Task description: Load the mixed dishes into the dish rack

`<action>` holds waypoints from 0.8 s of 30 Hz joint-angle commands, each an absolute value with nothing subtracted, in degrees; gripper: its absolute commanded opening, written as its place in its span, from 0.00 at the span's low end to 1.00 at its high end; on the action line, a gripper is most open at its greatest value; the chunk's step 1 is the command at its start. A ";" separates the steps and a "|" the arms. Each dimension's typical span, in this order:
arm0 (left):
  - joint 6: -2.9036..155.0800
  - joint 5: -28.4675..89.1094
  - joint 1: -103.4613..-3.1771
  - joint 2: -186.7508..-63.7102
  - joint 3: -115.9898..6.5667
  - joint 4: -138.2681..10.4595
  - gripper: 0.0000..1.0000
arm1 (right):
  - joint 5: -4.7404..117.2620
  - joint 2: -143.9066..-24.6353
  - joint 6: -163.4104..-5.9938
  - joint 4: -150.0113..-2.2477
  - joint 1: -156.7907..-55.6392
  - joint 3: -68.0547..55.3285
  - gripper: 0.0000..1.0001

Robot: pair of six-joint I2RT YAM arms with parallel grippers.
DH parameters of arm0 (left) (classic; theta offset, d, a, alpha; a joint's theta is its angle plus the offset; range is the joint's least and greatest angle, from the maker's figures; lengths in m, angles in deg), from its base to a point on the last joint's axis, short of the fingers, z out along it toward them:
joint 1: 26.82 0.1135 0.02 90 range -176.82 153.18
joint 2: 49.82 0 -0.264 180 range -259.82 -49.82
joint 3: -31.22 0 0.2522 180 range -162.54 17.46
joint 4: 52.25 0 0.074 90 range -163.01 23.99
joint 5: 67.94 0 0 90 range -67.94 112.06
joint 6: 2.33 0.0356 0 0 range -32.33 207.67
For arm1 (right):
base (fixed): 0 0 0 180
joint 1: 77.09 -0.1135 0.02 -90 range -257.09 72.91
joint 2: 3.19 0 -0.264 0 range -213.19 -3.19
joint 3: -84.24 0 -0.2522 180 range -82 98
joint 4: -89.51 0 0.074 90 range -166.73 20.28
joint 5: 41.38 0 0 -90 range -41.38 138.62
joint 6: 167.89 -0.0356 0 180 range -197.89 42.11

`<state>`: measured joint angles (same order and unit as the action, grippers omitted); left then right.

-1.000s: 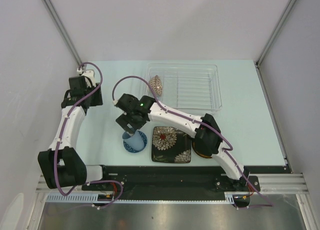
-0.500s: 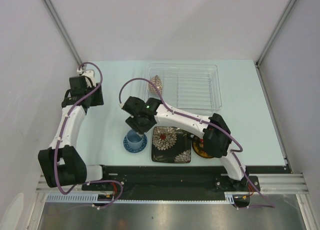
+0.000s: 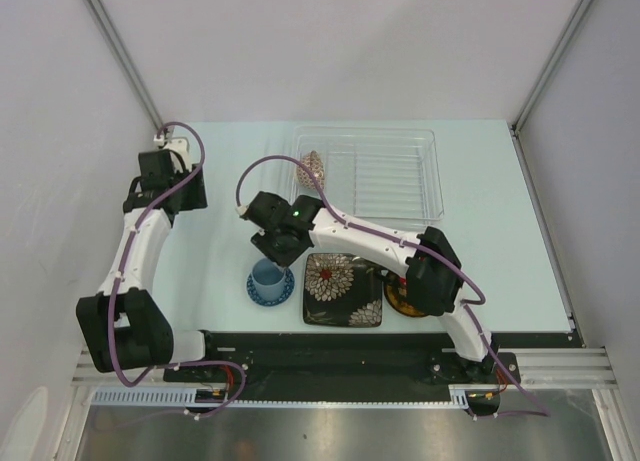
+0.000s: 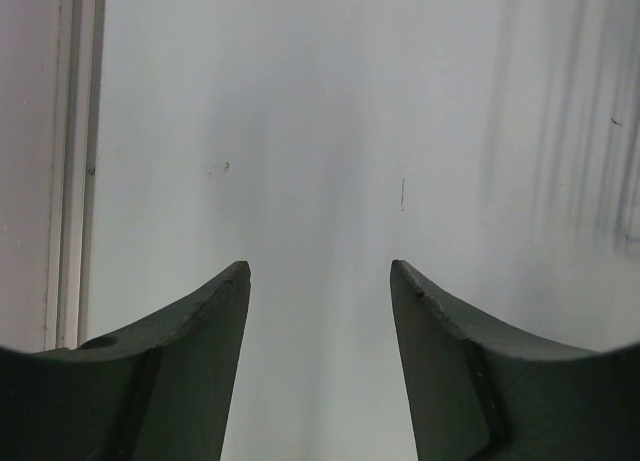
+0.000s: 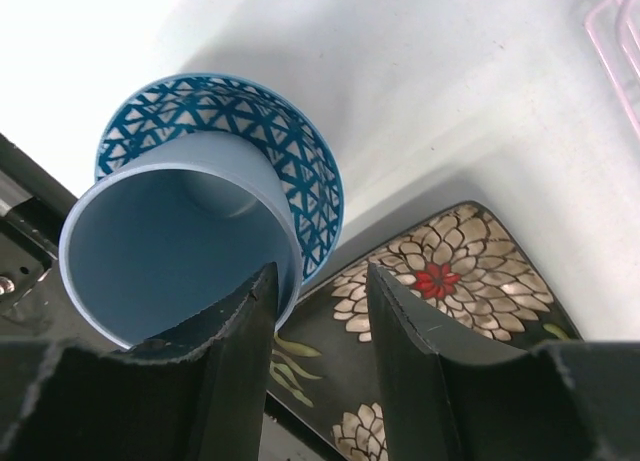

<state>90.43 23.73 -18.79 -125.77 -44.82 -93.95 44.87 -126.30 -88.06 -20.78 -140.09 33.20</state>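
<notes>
A pale blue cup [image 3: 267, 275] [image 5: 170, 241] stands on a small blue lattice saucer [image 3: 256, 293] [image 5: 290, 131] at the front of the table. My right gripper [image 3: 279, 253] [image 5: 320, 281] hangs over the cup's right rim, one finger inside the cup and the other outside. A gap still shows between the jaws and the cup wall. The black square floral plate [image 3: 345, 289] [image 5: 450, 281] lies just to the right. A beige lattice bowl [image 3: 312, 168] stands on edge in the clear dish rack [image 3: 432, 181]. My left gripper [image 3: 188, 193] [image 4: 320, 271] is open over bare table.
A yellow saucer [image 3: 398, 304] lies right of the black plate, mostly hidden under my right arm. The table's left edge rail [image 4: 70, 161] runs close to my left gripper. A corner of the rack [image 5: 615, 31] shows in the right wrist view.
My right gripper has shifted a little over the cup's rim and its jaws have narrowed around the wall. The left arm has stayed where it was.
</notes>
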 commanded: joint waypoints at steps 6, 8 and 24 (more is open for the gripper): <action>88.72 23.47 -19.70 -126.47 -47.93 -92.81 0.64 | 50.73 -126.59 -86.41 -23.73 -139.23 35.16 0.39; 88.81 23.20 -20.14 -126.38 -47.85 -92.81 0.64 | 50.82 -126.94 -86.32 -23.73 -139.23 35.16 0.35; 90.30 20.76 -20.84 -126.55 -48.90 -93.25 0.67 | 57.50 -128.17 -86.06 -27.24 -137.64 32.17 0.23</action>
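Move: The blue cup stands upright on its patterned saucer about 4 cm to the right hand's left and 2 cm back, its middle some 4 cm below; its near rim is already between the open fingers. The saucer is 3 cm left and 4 cm back, the black flowered plate 13 cm right and 5 cm back, both about 8 cm below. From the left hand the cup lies roughly 16 cm right, 18 cm back, 10 cm below. Right fingers close to pinch the blue cup's right rim, the hand easing 2 cm left and tilting 10 degrees. ##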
